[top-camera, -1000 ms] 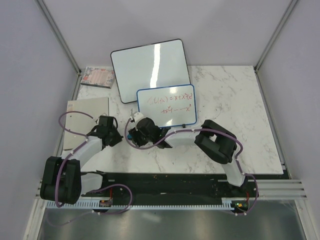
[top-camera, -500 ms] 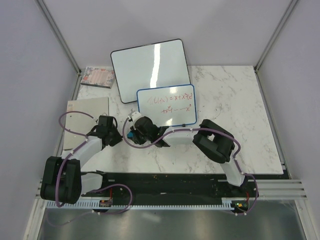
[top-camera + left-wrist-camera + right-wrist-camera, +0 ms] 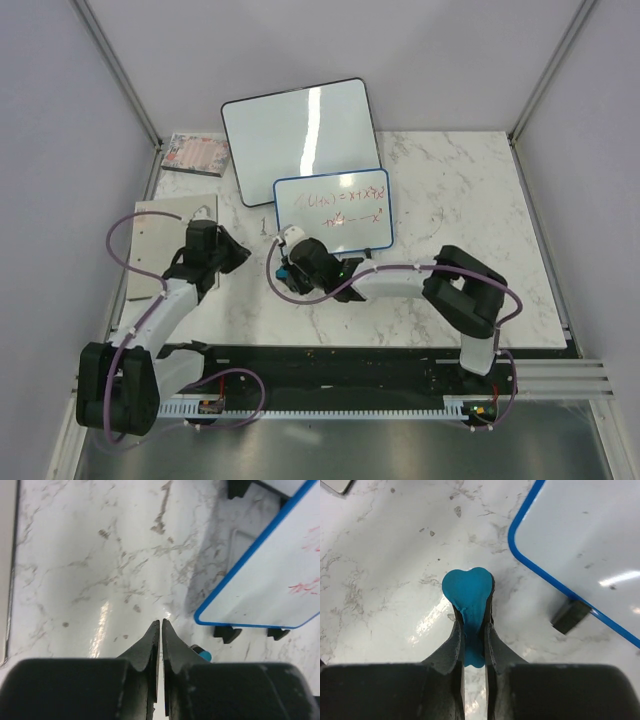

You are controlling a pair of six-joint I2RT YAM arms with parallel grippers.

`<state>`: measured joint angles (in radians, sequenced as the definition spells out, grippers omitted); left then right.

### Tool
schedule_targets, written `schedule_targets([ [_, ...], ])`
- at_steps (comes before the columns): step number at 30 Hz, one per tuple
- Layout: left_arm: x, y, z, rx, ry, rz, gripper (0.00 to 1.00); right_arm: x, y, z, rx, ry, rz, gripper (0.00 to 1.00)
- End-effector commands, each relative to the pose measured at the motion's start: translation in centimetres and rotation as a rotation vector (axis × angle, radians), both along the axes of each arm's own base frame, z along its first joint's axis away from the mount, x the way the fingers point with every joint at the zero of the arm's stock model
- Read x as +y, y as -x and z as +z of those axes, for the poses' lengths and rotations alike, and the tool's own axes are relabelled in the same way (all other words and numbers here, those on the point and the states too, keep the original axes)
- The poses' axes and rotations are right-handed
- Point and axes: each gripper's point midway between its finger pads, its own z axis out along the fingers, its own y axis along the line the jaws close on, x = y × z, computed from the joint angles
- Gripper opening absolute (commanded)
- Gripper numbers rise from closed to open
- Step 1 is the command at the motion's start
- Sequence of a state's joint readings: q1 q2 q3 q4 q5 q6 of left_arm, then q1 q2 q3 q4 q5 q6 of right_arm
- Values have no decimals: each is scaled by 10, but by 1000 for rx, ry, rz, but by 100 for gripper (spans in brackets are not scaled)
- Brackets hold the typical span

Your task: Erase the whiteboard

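The whiteboard [image 3: 333,212], small and blue-framed with red writing, stands on black feet at the table's middle; it also fills the right of the left wrist view [image 3: 270,580] and the upper right of the right wrist view [image 3: 590,545]. My right gripper [image 3: 285,270] [image 3: 473,625] sits just left of the board's lower-left corner, shut on a soft blue eraser [image 3: 468,590] that bulges out past the fingertips. My left gripper [image 3: 238,256] [image 3: 160,625] hovers over bare marble farther left, its jaws together with nothing between them. A bit of the blue eraser [image 3: 202,654] peeks beside it.
A larger blank black-framed whiteboard [image 3: 300,135] leans behind the small one. A patterned booklet [image 3: 197,153] lies at the back left, and a beige mat [image 3: 170,240] lies along the left edge under my left arm. White walls close in on both sides.
The right jaws have closed on the blue eraser and that wrist has shifted right, closer to the board. The left arm has risen and moved a little toward the back of the table.
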<state>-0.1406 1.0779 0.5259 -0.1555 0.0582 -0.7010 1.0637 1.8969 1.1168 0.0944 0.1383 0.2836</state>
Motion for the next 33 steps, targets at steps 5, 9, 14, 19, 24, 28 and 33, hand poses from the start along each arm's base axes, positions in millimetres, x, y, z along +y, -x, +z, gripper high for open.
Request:
schedule_targets([
  [5, -33, -54, 51, -314, 92, -164, 19, -60, -19, 95, -218, -95, -186, 6],
  [9, -60, -79, 46, -365, 156, -301, 26, -107, -40, 126, -316, -105, -342, 5],
  [14, -70, -103, 47, -388, 238, -316, 34, -154, -67, 135, -350, -108, -455, 3],
  [19, -65, -112, 62, -467, 220, -287, 54, -174, -79, 137, -354, -104, -478, 2],
  [24, -60, -119, 74, -520, 197, -254, 69, -184, -88, 131, -344, -96, -507, 2],
  [28, -59, -121, 74, -544, 195, -252, 98, -186, -92, 128, -335, -103, -510, 2],
  [33, -60, -111, 76, -615, 201, -271, 96, -186, -92, 130, -337, -115, -503, 2],
])
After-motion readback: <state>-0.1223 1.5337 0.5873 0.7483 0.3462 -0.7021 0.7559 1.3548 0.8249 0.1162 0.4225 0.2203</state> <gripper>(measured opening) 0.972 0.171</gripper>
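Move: The right hand, holding the eraser low over the table, has the whiteboard's middle about 14 cm ahead, 12 cm to its right and 6 cm higher. The right stand foot is some 8 cm ahead and 21 cm right; the large blank whiteboard about 33 cm ahead and 4 cm right. From the closed left hand, the whiteboard's middle lies roughly 12 cm ahead and 21 cm right; the beige board 6 cm ahead and 18 cm left. Right hand swings the eraser 19 cm right, rising over the whiteboard; left hand advances towards its edge, opening. ##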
